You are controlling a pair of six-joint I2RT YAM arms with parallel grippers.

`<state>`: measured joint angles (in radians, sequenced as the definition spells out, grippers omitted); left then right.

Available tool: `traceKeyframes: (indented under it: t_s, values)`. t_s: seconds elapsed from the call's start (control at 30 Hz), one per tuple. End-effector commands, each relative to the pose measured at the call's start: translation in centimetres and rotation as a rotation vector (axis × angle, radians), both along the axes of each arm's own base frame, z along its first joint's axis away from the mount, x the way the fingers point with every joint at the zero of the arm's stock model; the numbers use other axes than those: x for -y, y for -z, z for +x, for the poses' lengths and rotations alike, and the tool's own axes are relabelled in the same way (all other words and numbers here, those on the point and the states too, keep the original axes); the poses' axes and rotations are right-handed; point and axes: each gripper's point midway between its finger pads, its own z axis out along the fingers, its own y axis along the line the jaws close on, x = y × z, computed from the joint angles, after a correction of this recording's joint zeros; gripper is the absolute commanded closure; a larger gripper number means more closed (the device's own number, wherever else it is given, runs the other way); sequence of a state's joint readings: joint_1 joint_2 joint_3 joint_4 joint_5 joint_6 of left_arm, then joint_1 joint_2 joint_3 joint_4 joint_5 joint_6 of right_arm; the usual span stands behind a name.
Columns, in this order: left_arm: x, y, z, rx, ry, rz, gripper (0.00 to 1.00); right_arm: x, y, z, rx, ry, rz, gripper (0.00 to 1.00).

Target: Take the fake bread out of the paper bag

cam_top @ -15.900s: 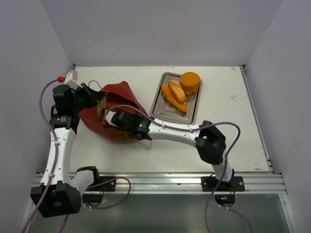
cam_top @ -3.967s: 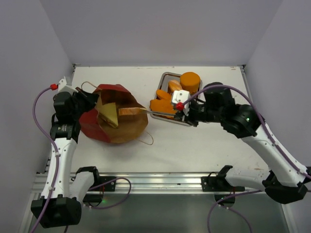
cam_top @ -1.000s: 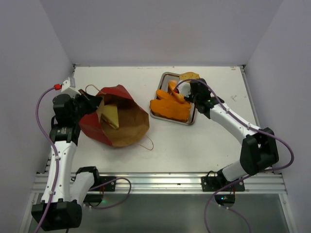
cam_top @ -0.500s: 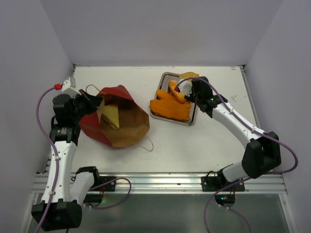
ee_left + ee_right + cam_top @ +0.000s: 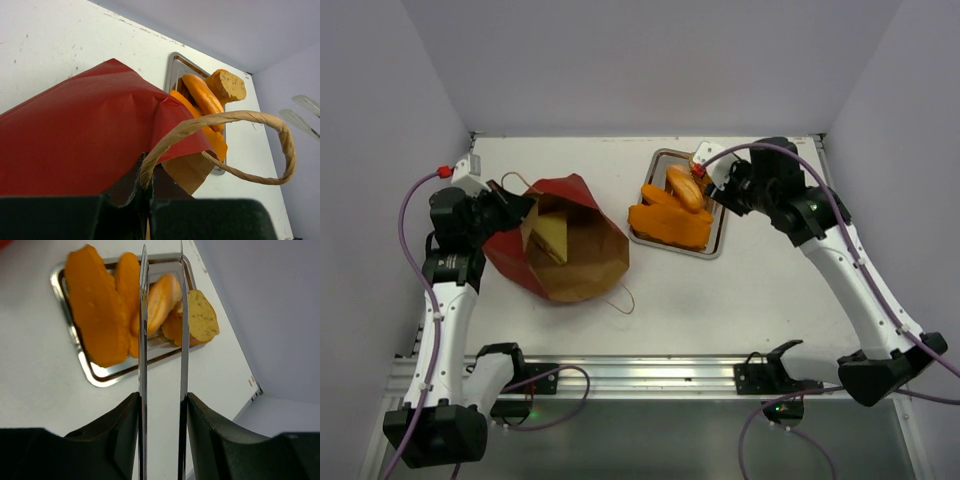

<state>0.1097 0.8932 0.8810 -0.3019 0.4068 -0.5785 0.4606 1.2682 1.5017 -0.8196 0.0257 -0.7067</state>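
The red paper bag (image 5: 570, 255) lies open on its side at the left, its brown inside showing. A triangular sandwich (image 5: 548, 238) of the fake bread sits in its mouth. My left gripper (image 5: 510, 205) is shut on the bag's rim, pinching the cord handle (image 5: 225, 120) against the red paper (image 5: 75, 135). Other fake bread lies on the metal tray (image 5: 715, 245): a flat orange slab (image 5: 670, 220), a roll (image 5: 684, 188) and a round bun (image 5: 200, 317). My right gripper (image 5: 703, 178) hovers over the tray's far right corner. Its long thin blades (image 5: 162, 250) stand open with nothing between them.
A second cord handle (image 5: 618, 295) trails on the table in front of the bag. White walls close in the table on the left, back and right. The tray's right rim (image 5: 100, 380) lies under my right gripper's blades.
My right arm has lifted and swung out to the right, its gripper now over the tray's far corner. The left arm, the bag and the sandwich have not moved.
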Motion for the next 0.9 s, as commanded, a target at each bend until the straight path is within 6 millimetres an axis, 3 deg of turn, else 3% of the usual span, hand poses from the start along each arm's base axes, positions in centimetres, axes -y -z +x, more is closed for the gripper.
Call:
traceKeyframes:
  t_s: [0.0, 0.23, 0.33, 0.47, 0.53, 0.57, 0.6, 0.63, 0.7, 0.73, 0.87]
  values:
    - [0.7, -3.0, 0.2, 0.085, 0.054, 0.025, 1.00, -3.0, 0.0, -4.7, -0.097, -0.190, 0.052, 0.56]
    - [0.8, -3.4, 0.4, 0.077, 0.071, 0.027, 1.00, -8.1, 0.5, -9.9, -0.125, -0.476, 0.031, 0.56]
    - [0.8, -3.0, 0.5, 0.055, 0.076, 0.034, 1.00, -11.2, 0.2, -12.6, -0.116, -0.652, 0.032, 0.56]
    - [0.6, -2.6, 0.3, 0.029, 0.064, 0.043, 1.00, -14.6, 1.0, -14.4, -0.103, -0.776, -0.021, 0.57]
    - [0.6, -2.4, 0.3, 0.022, 0.063, 0.042, 1.00, -16.0, 2.1, -13.6, -0.067, -0.759, -0.091, 0.57]
    - [0.6, -2.3, 0.3, 0.016, 0.065, 0.041, 1.00, -17.1, 3.0, -14.2, -0.053, -0.777, -0.126, 0.57]
    - [0.6, -2.1, 0.2, 0.012, 0.066, 0.040, 1.00, -17.6, 2.9, -13.0, 0.004, -0.735, -0.158, 0.57]
    - [0.7, -1.8, 0.2, 0.003, 0.071, 0.037, 1.00, -18.7, 4.5, -13.3, 0.012, -0.746, -0.213, 0.57]
    - [0.7, -1.5, 0.1, -0.007, 0.070, 0.037, 1.00, -20.4, 4.4, -11.9, 0.101, -0.693, -0.228, 0.56]
    - [0.6, -1.2, 0.0, -0.012, 0.067, 0.036, 1.00, -20.9, 5.3, -10.9, 0.113, -0.634, -0.268, 0.56]
    - [0.5, -0.9, -0.4, -0.016, 0.053, 0.030, 1.00, -24.0, 5.9, -10.1, 0.045, -0.527, -0.142, 0.57]
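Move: The right hand, holding the tongs, hangs high over the tray's right side. The yellow bread wedge left in the paper bag lies about 37 cm to its left, 5 cm back and 24 cm lower; the bag's mouth is some 29 cm left and 6 cm back. The bread-filled tray lies about 8 cm left and 6 cm ahead, roughly 29 cm down. From the left hand, the wedge is about 5 cm right, 4 cm back and 18 cm below. Swinging left and back from the tray, nearly level, the right hand carries the still-held tongs towards the bag's mouth while turning some 40 degrees counter-clockwise. It then sinks about 7 cm, still going left and edging forward slightly, to end roughly 22 cm left, 13 cm back and 9 cm lower. Its grip opening stays unchanged. The left hand keeps the bag's rim pinched, almost still. ##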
